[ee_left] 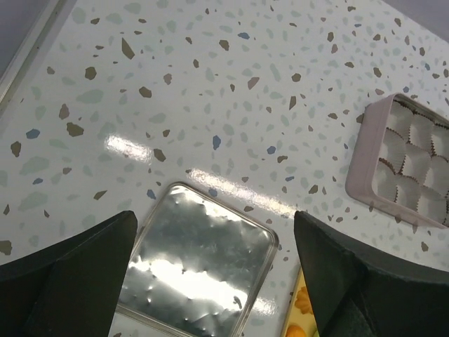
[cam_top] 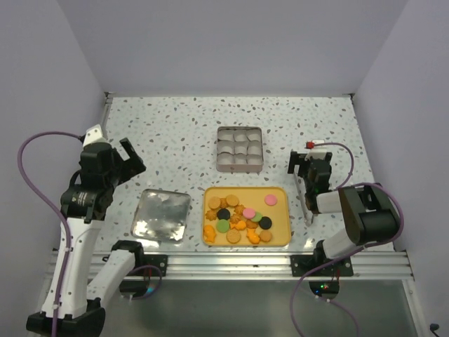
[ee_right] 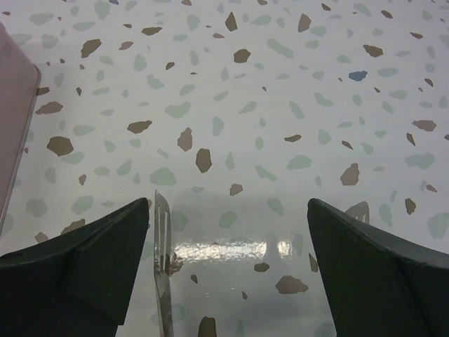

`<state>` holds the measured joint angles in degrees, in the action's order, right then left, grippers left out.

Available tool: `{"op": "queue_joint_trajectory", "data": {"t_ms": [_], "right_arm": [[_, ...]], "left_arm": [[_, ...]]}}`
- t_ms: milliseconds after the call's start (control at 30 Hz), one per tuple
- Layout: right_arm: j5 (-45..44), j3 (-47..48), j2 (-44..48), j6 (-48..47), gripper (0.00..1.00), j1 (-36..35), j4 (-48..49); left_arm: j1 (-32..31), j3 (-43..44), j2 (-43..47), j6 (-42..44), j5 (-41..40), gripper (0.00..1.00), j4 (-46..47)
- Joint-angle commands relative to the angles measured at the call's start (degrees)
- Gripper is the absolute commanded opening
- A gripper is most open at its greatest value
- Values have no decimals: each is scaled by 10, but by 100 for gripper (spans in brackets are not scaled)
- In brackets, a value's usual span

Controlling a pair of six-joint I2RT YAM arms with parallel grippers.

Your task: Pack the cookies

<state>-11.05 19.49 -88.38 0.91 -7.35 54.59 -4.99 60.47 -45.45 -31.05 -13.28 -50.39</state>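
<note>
The cookies (cam_top: 243,216), mostly orange with some black, green and pink discs, lie piled on a yellow tray (cam_top: 279,237) at the front middle. Its corner (ee_left: 296,317) with an orange cookie (ee_left: 304,300) shows in the left wrist view. Behind the tray stands a square tin box (cam_top: 240,149) lined with white paper cups, seen as a pinkish box (ee_left: 407,163) from the left wrist. My left gripper (cam_top: 126,160) (ee_left: 215,228) hangs open and empty over the tin lid (ee_left: 194,268). My right gripper (cam_top: 306,163) (ee_right: 228,209) is open and empty, low over the table.
The shiny tin lid (cam_top: 161,215) lies flat left of the tray. Metal tongs (cam_top: 306,202) lie on the table right of the tray, with one slotted tip (ee_right: 163,246) between my right fingers. The box's edge (ee_right: 14,133) shows at far left there. Pale lavender walls close three sides.
</note>
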Motion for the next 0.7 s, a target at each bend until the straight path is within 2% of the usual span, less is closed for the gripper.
{"op": "queue_joint_trajectory", "data": {"t_ms": [0, 33, 67, 167, 200, 267, 300, 367, 467, 500, 567, 667], "right_arm": [[-59, 19, 29, 13, 99, -11, 3], [-70, 33, 52, 17, 99, -11, -32], [-106, 52, 69, 28, 99, -11, -140], [-140, 186, 111, 30, 99, -12, -345], [-151, 263, 116, 42, 99, -11, -476], [-170, 338, 117, 79, 99, -10, -607], [-177, 401, 117, 94, 99, -11, -722], [-161, 442, 122, 142, 99, -11, -853], [-154, 456, 142, 215, 99, -11, -952], [-158, 463, 146, 241, 99, -9, -1036], [-130, 453, 166, 276, 99, -10, -1114], [-72, 422, 202, 311, 99, -9, -1162]], "left_arm": [[2, 37, 8, 23, 19, 100, -30], [2, 40, 5, 25, 28, 100, -37], [2, 39, 4, 27, 38, 100, -41], [2, 27, 6, 36, 51, 100, -48], [2, 24, 13, 40, 54, 100, -49], [2, 15, 21, 48, 60, 100, -45], [2, 12, 28, 50, 61, 100, -42], [1, 4, 33, 55, 63, 100, -37], [-5, -4, 34, 56, 78, 100, -23], [-10, -5, 34, 56, 81, 100, -17], [-19, 0, 29, 56, 87, 100, -16], [-28, 5, 25, 56, 95, 100, -12]]}}
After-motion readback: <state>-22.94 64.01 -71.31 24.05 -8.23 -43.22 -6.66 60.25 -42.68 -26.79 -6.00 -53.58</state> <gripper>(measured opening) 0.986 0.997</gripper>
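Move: The metal tongs lie below the right hand, their middle about 12 cm back, straight in line and some 6 cm lower. The yellow cookie tray is centred roughly 20 cm back and 25 cm left of that hand; the empty box sits some 4 cm ahead and 28 cm left. From the left hand, the tongs are about 59 cm right, 3 cm ahead and 24 cm lower. Right hand springs up some 17 cm, then backs down over the tongs, tipping downward; left hand eases right. ##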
